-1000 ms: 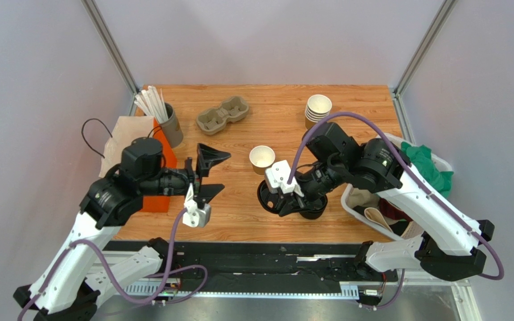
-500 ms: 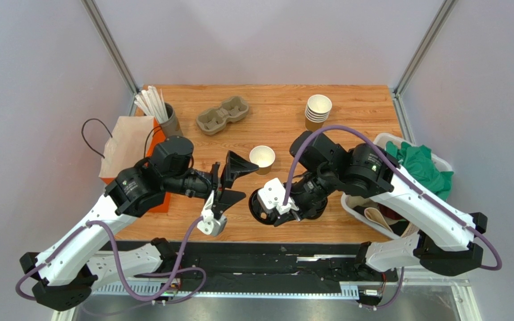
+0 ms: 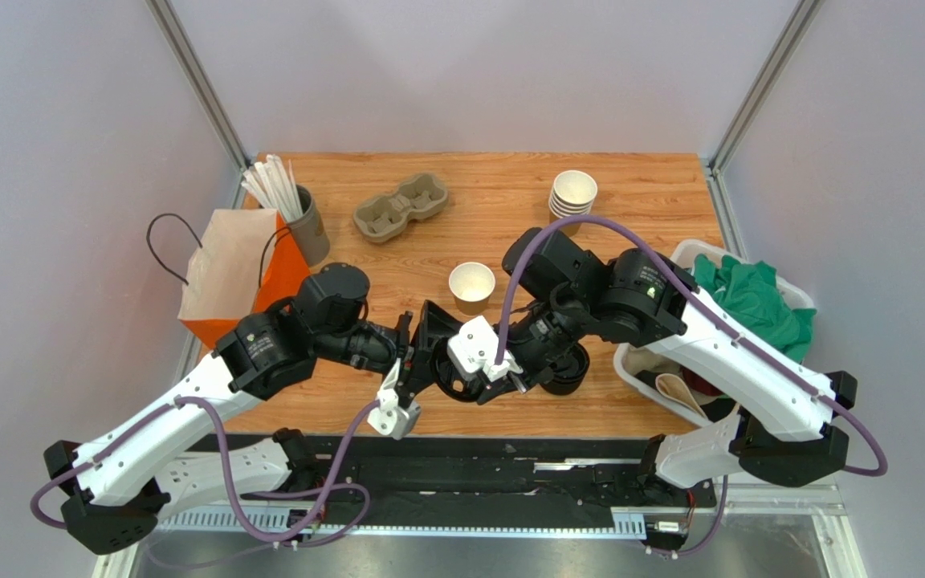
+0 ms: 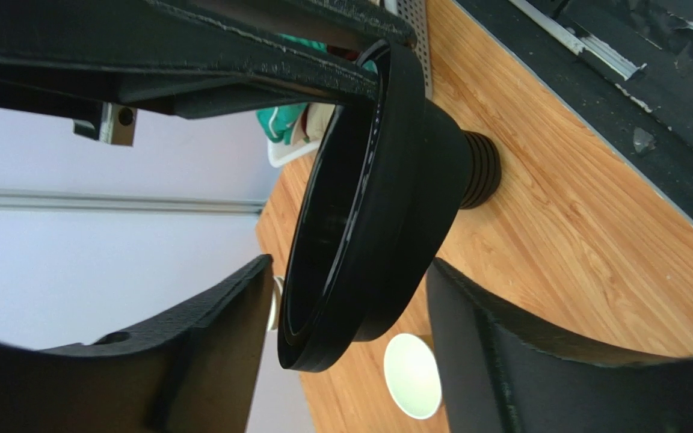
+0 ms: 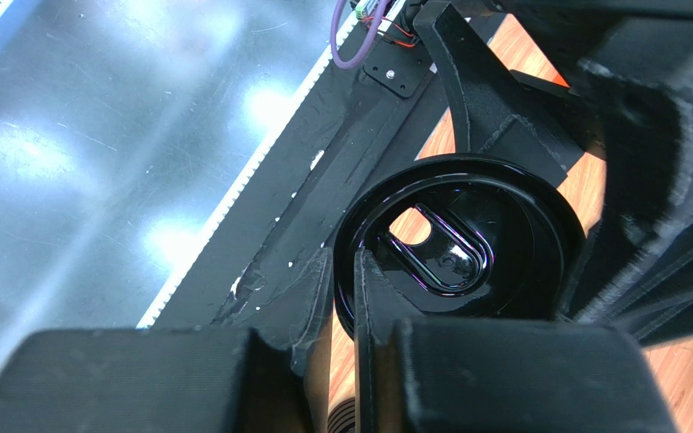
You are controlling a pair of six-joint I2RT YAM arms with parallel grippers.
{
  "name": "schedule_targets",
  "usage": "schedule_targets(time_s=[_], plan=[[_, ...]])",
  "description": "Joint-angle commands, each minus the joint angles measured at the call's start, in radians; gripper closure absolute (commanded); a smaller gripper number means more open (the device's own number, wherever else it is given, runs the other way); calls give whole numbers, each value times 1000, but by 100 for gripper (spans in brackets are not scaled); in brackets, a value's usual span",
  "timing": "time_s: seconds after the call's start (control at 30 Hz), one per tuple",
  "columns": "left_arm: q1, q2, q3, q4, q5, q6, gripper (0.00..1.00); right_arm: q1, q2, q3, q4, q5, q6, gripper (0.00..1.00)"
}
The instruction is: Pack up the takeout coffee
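Observation:
The takeout coffee cup (image 3: 472, 282), brown paper and white inside, stands lidless on the wooden table; it also shows in the left wrist view as the cup (image 4: 413, 374). My right gripper (image 3: 486, 371) is shut on the rim of a round black lid (image 3: 453, 383) and holds it on edge above the table's near side. In the right wrist view the right gripper (image 5: 356, 298) pinches the lid (image 5: 459, 244) at its edge. My left gripper (image 3: 435, 349) is open and straddles that lid (image 4: 368, 207), one finger on each side, with only narrow gaps.
A pile of black lids (image 3: 560, 369) sits behind the right gripper. A stack of lidless cups (image 3: 574, 193) and a cardboard cup carrier (image 3: 401, 207) stand at the back. A paper bag (image 3: 232, 271) and a straw holder (image 3: 286, 207) are on the left, and a white bin (image 3: 721, 325) with green cloth is on the right.
The left arm has swung right and the right arm left with the lid, so the lid now sits between the left jaws. The left jaws have narrowed.

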Motion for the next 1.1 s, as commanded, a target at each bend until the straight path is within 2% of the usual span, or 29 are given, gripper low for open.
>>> schedule_targets(time_s=[0.0,0.03,0.2,0.3,0.37,0.57,0.67,0.7,0.77,0.8,0.93,1.07], plan=[[-19,-23,-19,79,45,-20,33,5,3,28,-61,-24,-18,89],[-21,-24,-22,81,45,-20,36,7,6,28,-60,-24,-18,89],[-36,-29,-37,90,34,-29,37,5,13,33,-50,-5,-21,90],[-41,-33,-53,105,27,-32,41,5,16,28,-43,15,-22,90],[-42,-39,-62,113,20,-37,65,4,18,25,-41,28,-22,91],[-48,-52,-97,145,8,-61,65,-5,22,22,-33,35,-21,91],[-50,-56,-111,186,-16,-103,67,-12,19,27,-23,65,-3,84],[-50,-59,-117,197,-29,-121,67,-13,16,30,-7,82,8,76],[-50,-66,-123,238,-77,-201,70,-19,4,44,16,152,52,69],[-50,-67,-126,249,-97,-228,76,-25,-4,48,43,180,66,62],[-48,-63,-105,256,-229,-360,80,-33,-69,35,137,358,142,55],[5,-47,-4,162,-301,-468,80,-54,-151,-72,287,598,186,53]])
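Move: The black lid, still pinched at its rim by the right gripper, has its middle about 4 cm to the left gripper's right and 2 cm back, at the same height; from the right gripper it lies some 3 cm ahead and 3 cm left, about level. Counted from the left gripper, the single paper cup stands about 17 cm ahead, 4 cm right and 17 cm below, and the lid stack about 20 cm right, 1 cm ahead and equally low. Hold the right gripper almost still with the lid while the left fingers close from wide open to about a third and pinch its near edge, the left hand sinking some 1.5 cm. Then open the right fingers to nearly half, let go of the rim and draw the right hand forward about 6 cm towards the cup, turning clockwise; the left keeps its grip, easing 2 to 3 cm forward and turning counter-clockwise. ##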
